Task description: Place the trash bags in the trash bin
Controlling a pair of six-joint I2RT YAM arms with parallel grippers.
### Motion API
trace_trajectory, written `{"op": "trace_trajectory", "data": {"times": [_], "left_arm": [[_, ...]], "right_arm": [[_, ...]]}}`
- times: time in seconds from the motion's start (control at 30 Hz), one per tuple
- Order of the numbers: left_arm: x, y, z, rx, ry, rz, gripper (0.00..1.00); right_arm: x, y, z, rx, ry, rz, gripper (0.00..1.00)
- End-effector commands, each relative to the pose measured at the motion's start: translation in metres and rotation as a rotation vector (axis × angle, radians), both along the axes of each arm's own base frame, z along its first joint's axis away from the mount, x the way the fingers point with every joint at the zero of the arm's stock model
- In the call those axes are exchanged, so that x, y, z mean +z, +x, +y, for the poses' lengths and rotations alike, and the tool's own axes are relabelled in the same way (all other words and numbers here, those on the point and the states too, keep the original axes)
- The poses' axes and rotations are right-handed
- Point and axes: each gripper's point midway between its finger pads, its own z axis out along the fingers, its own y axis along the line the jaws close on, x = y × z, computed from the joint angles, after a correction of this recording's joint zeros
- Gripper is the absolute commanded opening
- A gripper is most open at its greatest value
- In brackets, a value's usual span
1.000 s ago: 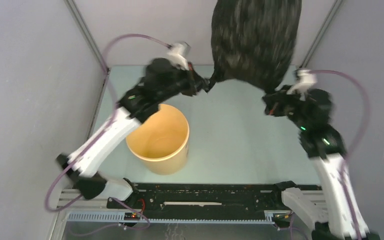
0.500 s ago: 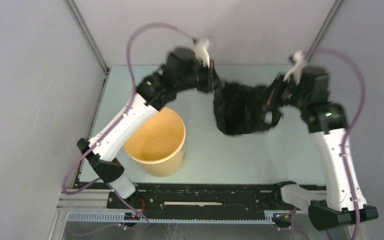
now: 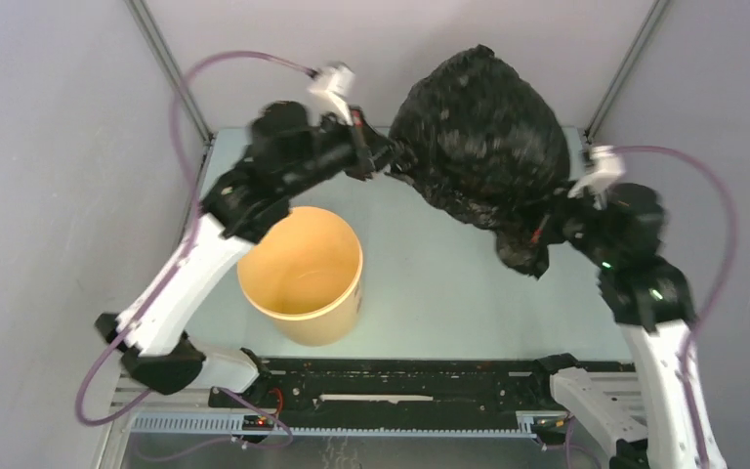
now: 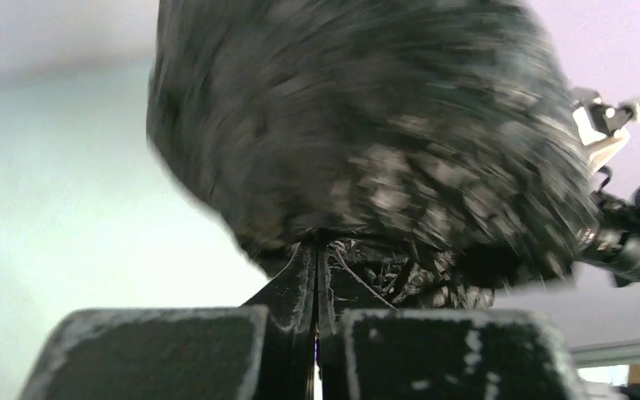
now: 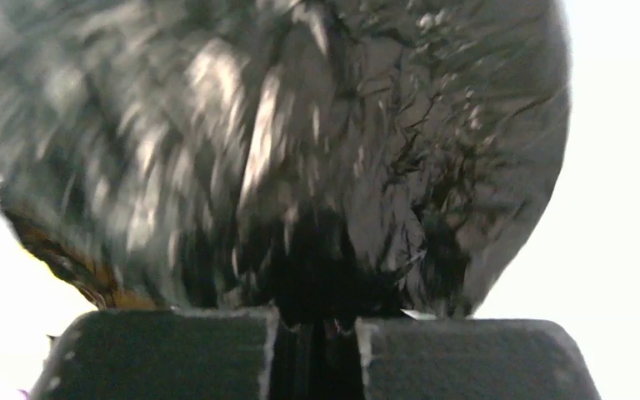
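Observation:
The black trash bag point(image 3: 479, 137) balloons wide in the air over the back of the table, stretched between both arms. My left gripper point(image 3: 383, 158) is shut on its left edge, and in the left wrist view point(image 4: 317, 250) the jaws pinch the film with the bag point(image 4: 367, 133) billowing above. My right gripper point(image 3: 539, 230) is shut on the bag's lower right edge, where a bunched fold hangs; the right wrist view shows its jaws point(image 5: 317, 321) clamped on the bag point(image 5: 300, 150). The trash bin point(image 3: 303, 274), a round tan tub, stands open on the table under the left arm.
Grey walls enclose the pale green table point(image 3: 449, 293) on the left, back and right. A black rail point(image 3: 391, 386) with the arm bases runs along the near edge. Purple cables loop above both wrists.
The bag, collapsed low between the grippers half a second ago, has swung back up and puffed out. Both arms have moved apart and the left arm has risen.

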Motion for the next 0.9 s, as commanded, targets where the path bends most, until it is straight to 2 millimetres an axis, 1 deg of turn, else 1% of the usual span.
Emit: {"op": "trace_trajectory", "data": {"times": [0.0, 0.03, 0.13, 0.2, 0.3, 0.37, 0.4, 0.47, 0.5, 0.53, 0.6, 0.67, 0.77, 0.87], "left_arm": [[-0.123, 0.015, -0.004, 0.006, 0.232, 0.281, 0.00], [-0.116, 0.011, 0.000, 0.005, 0.215, 0.258, 0.00], [-0.082, 0.003, 0.007, 0.002, 0.137, 0.171, 0.00], [-0.055, -0.005, 0.006, -0.030, 0.094, 0.136, 0.00], [-0.012, -0.018, 0.002, -0.097, 0.012, 0.081, 0.00], [0.022, -0.028, 0.007, -0.117, -0.053, 0.019, 0.00], [0.032, -0.030, 0.010, -0.114, -0.070, -0.001, 0.00], [0.063, -0.039, 0.022, -0.098, -0.117, -0.067, 0.00], [0.075, -0.043, 0.028, -0.089, -0.132, -0.095, 0.00], [0.087, -0.047, 0.035, -0.078, -0.153, -0.120, 0.00], [0.107, -0.057, 0.049, -0.056, -0.188, -0.167, 0.00], [0.126, -0.066, 0.064, -0.031, -0.224, -0.208, 0.00], [0.150, -0.080, 0.090, 0.023, -0.279, -0.260, 0.00], [0.163, -0.089, 0.120, 0.117, -0.314, -0.294, 0.00]], "right_arm": [[-0.143, -0.001, 0.004, 0.026, -0.051, 0.494, 0.00], [-0.137, -0.005, 0.009, 0.056, -0.040, 0.473, 0.00], [-0.097, -0.007, 0.006, 0.045, -0.018, 0.314, 0.00], [-0.072, -0.006, 0.007, 0.045, -0.005, 0.250, 0.00], [-0.044, -0.007, 0.020, 0.125, 0.023, 0.227, 0.00], [-0.026, -0.009, 0.030, 0.180, 0.051, 0.213, 0.00], [-0.014, -0.011, 0.034, 0.208, 0.065, 0.191, 0.00], [0.013, -0.016, 0.043, 0.260, 0.094, 0.128, 0.00], [0.034, -0.020, 0.047, 0.285, 0.111, 0.075, 0.00], [0.049, -0.024, 0.052, 0.313, 0.129, 0.038, 0.00], [0.079, -0.035, 0.062, 0.384, 0.174, -0.023, 0.00], [0.105, -0.045, 0.073, 0.459, 0.222, -0.071, 0.00], [0.136, -0.060, 0.090, 0.576, 0.317, -0.112, 0.00], [0.151, -0.065, 0.110, 0.670, 0.413, -0.089, 0.00]]}}
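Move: The trash bin's middle is about 15 cm to the left hand's left, 3 cm ahead and some 41 cm below it. From the right hand it is roughly 34 cm left, 6 cm ahead and 32 cm below. The black trash bag, already pinched by both grippers, billows between them, its middle about 12 cm right of the left hand and 5 cm ahead, at its height. Keep both grippers shut on the bag's rim and finish the flick: whip both hands straight down about 17 cm, fingers tipping down, then sweep them back up some 30 cm, well past the start. While they rise, carry both left and a little back, tipping the fingers up again and swinging the right wrist about 30 degrees counter-clockwise. ##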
